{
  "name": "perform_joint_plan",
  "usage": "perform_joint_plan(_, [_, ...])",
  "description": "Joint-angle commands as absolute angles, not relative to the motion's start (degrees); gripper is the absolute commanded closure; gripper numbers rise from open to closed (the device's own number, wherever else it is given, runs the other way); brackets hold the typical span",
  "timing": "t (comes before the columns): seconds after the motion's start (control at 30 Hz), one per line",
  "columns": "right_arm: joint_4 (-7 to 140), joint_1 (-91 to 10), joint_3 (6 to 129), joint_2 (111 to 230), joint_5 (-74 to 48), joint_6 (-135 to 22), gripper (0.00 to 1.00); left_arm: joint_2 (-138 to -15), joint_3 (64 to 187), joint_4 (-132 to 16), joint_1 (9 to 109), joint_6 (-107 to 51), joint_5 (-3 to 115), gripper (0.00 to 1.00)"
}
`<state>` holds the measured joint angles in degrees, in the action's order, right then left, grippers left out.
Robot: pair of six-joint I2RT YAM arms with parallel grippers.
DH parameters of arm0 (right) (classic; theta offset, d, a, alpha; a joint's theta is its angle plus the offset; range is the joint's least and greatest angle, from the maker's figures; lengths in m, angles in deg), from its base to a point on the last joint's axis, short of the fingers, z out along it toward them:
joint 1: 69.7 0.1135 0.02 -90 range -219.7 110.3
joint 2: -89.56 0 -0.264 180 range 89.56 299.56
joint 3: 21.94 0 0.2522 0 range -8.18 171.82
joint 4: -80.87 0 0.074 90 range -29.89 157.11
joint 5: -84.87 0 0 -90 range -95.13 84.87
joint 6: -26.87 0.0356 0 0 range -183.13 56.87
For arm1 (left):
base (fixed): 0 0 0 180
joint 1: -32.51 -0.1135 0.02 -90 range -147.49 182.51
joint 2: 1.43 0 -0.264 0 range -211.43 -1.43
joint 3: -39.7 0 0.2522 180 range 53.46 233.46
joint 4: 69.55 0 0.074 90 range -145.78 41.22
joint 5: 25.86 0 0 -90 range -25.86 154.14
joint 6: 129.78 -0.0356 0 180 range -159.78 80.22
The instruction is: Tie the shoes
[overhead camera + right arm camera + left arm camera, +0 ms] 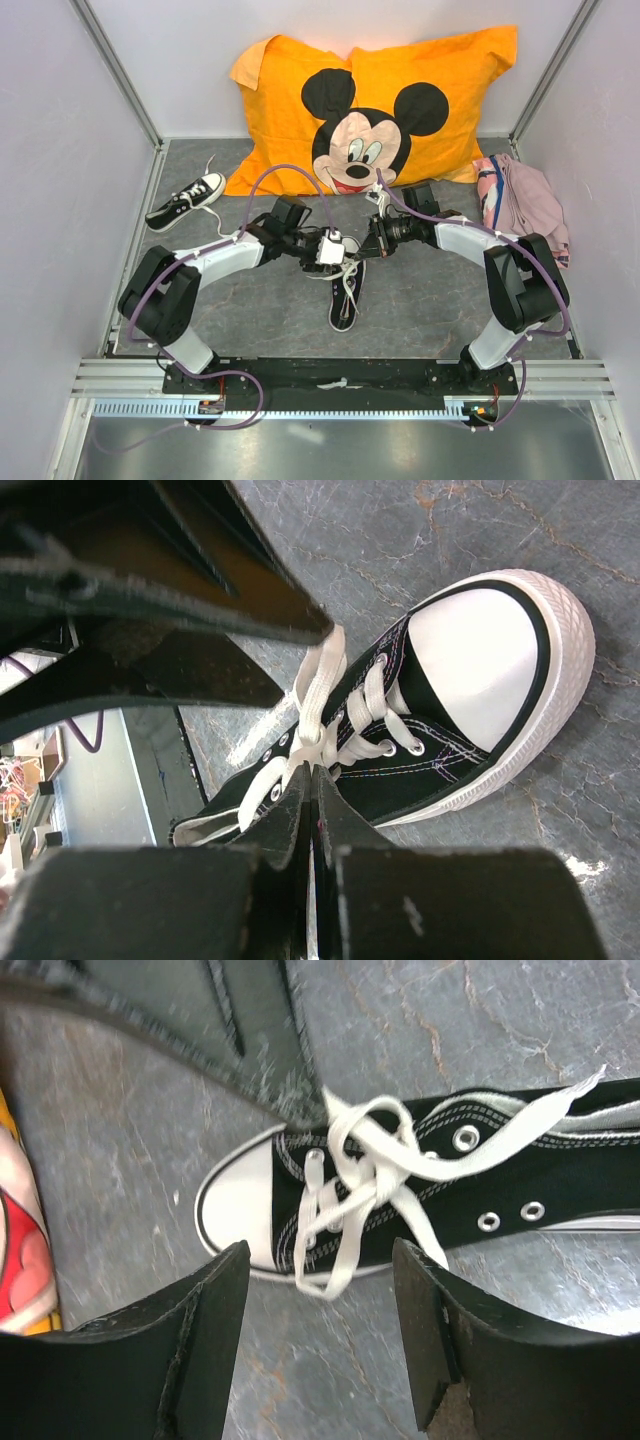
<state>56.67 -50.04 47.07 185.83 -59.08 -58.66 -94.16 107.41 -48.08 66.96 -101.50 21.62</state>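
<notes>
One black shoe (345, 296) with a white toe cap lies mid-table, its white laces (365, 1182) loosely knotted over the tongue. My left gripper (320, 1295) hovers just off the toe cap (238, 1206), open, with the white laces in view between its fingers (215, 1310). My right gripper (312, 772) is shut on a strand of the white lace (318, 695) near the knot, above the shoe's upper (420, 770). In the top view both grippers meet over that shoe, the left gripper (335, 257) and the right gripper (362, 252) close together. A second shoe (186, 201) lies at the far left.
An orange Mickey Mouse pillow (370, 110) leans against the back wall. A pink cloth (525, 200) is bunched at the right wall. White walls enclose the grey mat (430, 310), and a metal rail (340, 378) runs along the front edge.
</notes>
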Motion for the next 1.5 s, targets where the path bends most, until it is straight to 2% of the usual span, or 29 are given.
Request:
perform_joint_plan(0.0, [56.92,-49.84,47.46,183.42,-59.53,-59.35,1.00,-95.55,110.32,-47.62,68.63,-108.60,20.64,0.34])
perform_joint_plan(0.27, [56.74,-49.93,47.37,182.81,-59.27,-59.35,1.00,-98.45,112.96,-41.38,69.51,-114.75,21.16,0.40])
perform_joint_plan(0.37, [56.39,-49.93,47.37,182.72,-58.83,-59.53,1.00,-98.63,112.35,-40.49,69.68,-116.33,21.34,0.48])
perform_joint_plan(0.6, [53.40,-49.93,47.99,182.46,-57.25,-61.72,1.00,-97.85,111.38,-39.62,69.95,-116.96,22.66,0.83])
perform_joint_plan(0.77, [49.71,-50.19,48.16,181.58,-55.05,-65.76,1.00,-96.09,109.54,-39.44,69.95,-115.99,24.41,0.98])
perform_joint_plan(1.47, [41.98,-55.11,45.53,179.47,-48.99,-76.31,1.00,-90.63,104.52,-39.00,67.66,-115.11,26.97,0.98])
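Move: Hanging on the left side of the black shoe, a white lace strand lies between the left hand's open fingers, about 1 cm back, 1 cm right and 2 cm below the hand point. The knot is some 2 cm back, 5 cm right and 4 cm down; the toe cap about 5 cm ahead, 5 cm right and 6 cm down. The right hand still holds its lace; the knot lies roughly 2 cm back, 3 cm left and 3 cm below that hand. Sinking about 2 cm beside the shoe with a small shift right and back, the left hand shuts its wide-open fingers on the hanging strand, then draws it about 3 cm left and slightly back, low down. The right hand waits, then keeps its pinch and pulls its lace roughly 5 cm right and a little down, away from the knot, tipping some 10 degrees further downward. ##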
